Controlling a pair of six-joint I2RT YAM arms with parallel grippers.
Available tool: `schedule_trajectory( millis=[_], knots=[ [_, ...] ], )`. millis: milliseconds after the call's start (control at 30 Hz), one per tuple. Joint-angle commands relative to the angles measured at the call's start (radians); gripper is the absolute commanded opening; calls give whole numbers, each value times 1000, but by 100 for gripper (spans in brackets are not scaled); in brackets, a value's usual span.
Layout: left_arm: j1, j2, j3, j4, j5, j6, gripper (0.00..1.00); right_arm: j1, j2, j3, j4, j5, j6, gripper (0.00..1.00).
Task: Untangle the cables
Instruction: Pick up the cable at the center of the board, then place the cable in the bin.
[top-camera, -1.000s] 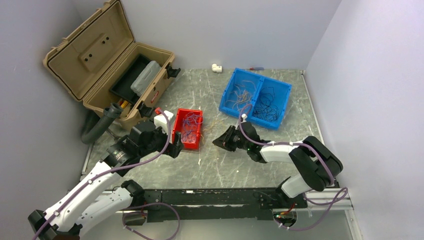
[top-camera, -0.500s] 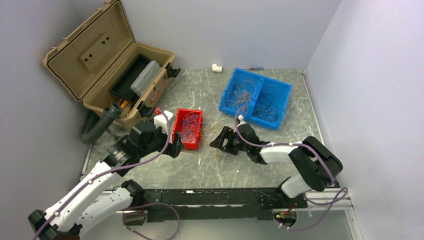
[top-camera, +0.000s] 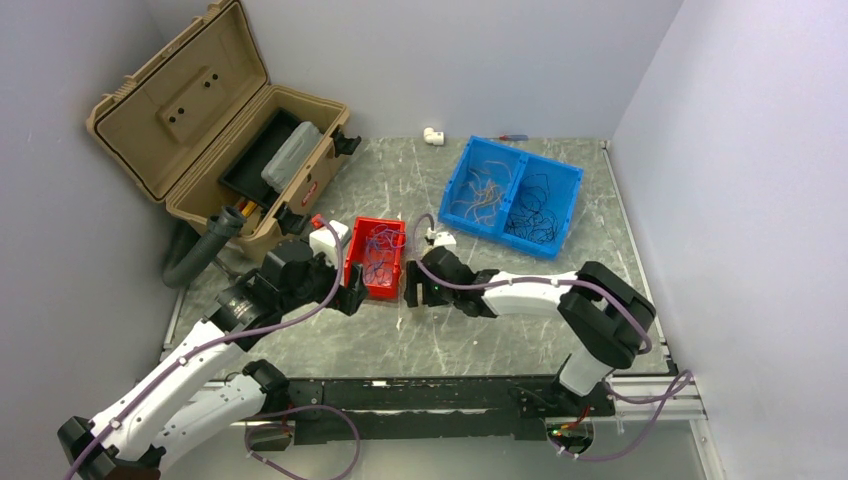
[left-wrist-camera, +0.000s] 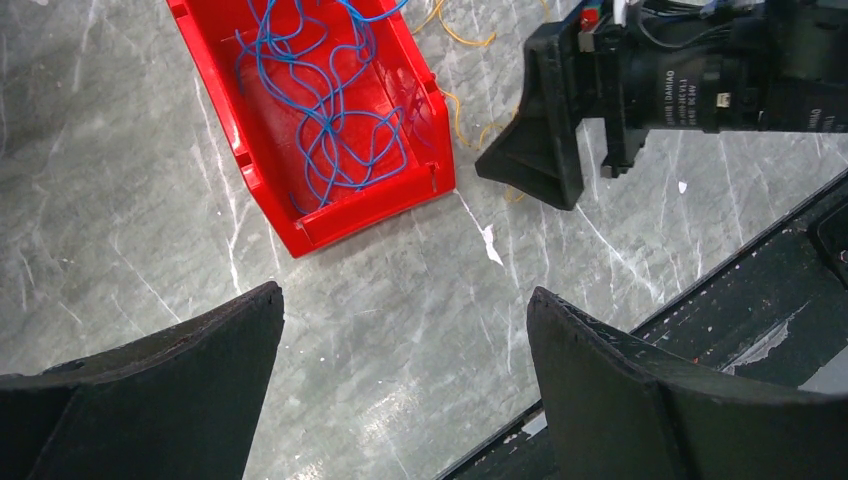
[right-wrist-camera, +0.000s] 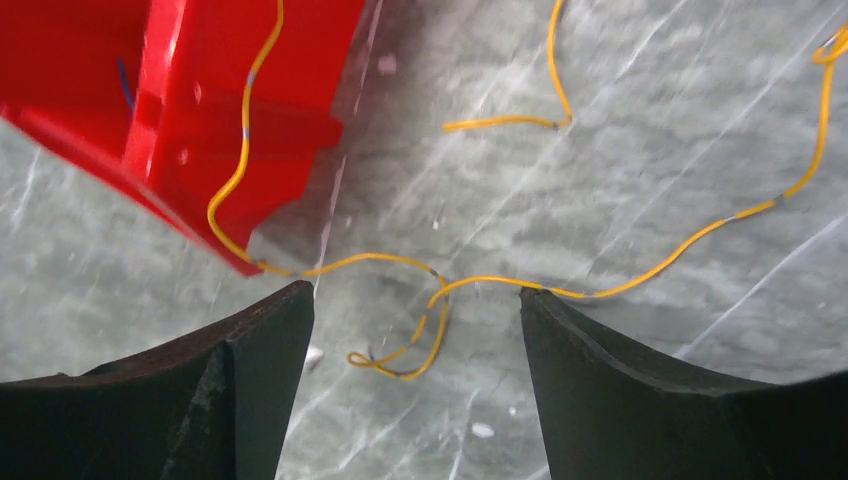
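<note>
Thin yellow-orange cables (right-wrist-camera: 440, 319) lie loose on the grey table beside the red bin (right-wrist-camera: 230, 90); one strand runs up over the bin's corner. My right gripper (right-wrist-camera: 415, 300) is open just above them, a small yellow loop on the table between its fingers and nothing gripped. From above, this gripper (top-camera: 413, 283) points at the red bin (top-camera: 352, 262), which holds blue cables (top-camera: 378, 250). My left gripper (left-wrist-camera: 405, 300) is open and empty over bare table, near the bin's front wall (left-wrist-camera: 370, 208). Blue cables (left-wrist-camera: 330, 130) fill that bin.
A blue two-compartment bin (top-camera: 455, 180) at the back holds pale wires on its left and black wires (top-camera: 535, 215) on its right. An open tan toolbox (top-camera: 230, 150) and a black corrugated hose (top-camera: 200, 250) sit at the left. A black rail (top-camera: 420, 400) edges the near side.
My right arm has turned its hand near the red bin, and its gripper has gone from shut to open. The left arm has not moved.
</note>
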Motion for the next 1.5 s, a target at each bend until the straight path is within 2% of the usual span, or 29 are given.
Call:
schedule_trajectory(
  millis=[0,133,300,400,533,600,833,967,1233,1467],
  knots=[
    [4,0,52,13,0,1,94,45,63,92,-167,215,-50,78],
    [4,1,55,14,-1,4,94,64,91,99,-166,234,-46,79],
    [4,6,62,12,2,7,94,73,149,151,-217,279,-38,66],
    [4,3,62,8,-2,11,94,92,163,179,-251,331,-41,49],
    [3,3,65,5,-7,12,94,95,127,166,-256,369,-22,11],
    [4,3,67,4,-8,13,94,95,80,150,-247,377,-22,0],
    [4,3,68,3,-12,14,94,86,-147,80,-246,374,-30,0],
    [4,0,64,9,-9,11,94,29,-284,73,-272,290,-45,0],
    [4,-11,61,15,-14,-5,94,-210,-448,164,-360,-49,-112,0],
    [4,-23,56,12,-15,-18,94,-467,-419,249,-337,-422,-93,0]
  ],
)
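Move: The yellow cable's crossing, near the table's centre, lies just under the right hand: about 2 cm ahead, 1 cm to its right and 2 cm below. The red bin's middle is roughly 9 cm ahead and 7 cm to the left of that hand, at about its height; the blue bin's is some 22 cm ahead and 20 cm to the right. From the left hand, the cable crossing is about 6 cm ahead, 12 cm to the right and 17 cm below. Forward and down by about 2 cm each, the right hand eases onto the yellow cable, fingertips tipping some 15 degrees steeper, and the open fingers shut to pinch it. Gripping the cable, the hand backs slightly to the right, then climbs about 18 cm while swinging right and forward towards the blue bin, the fingers levelling out again. ##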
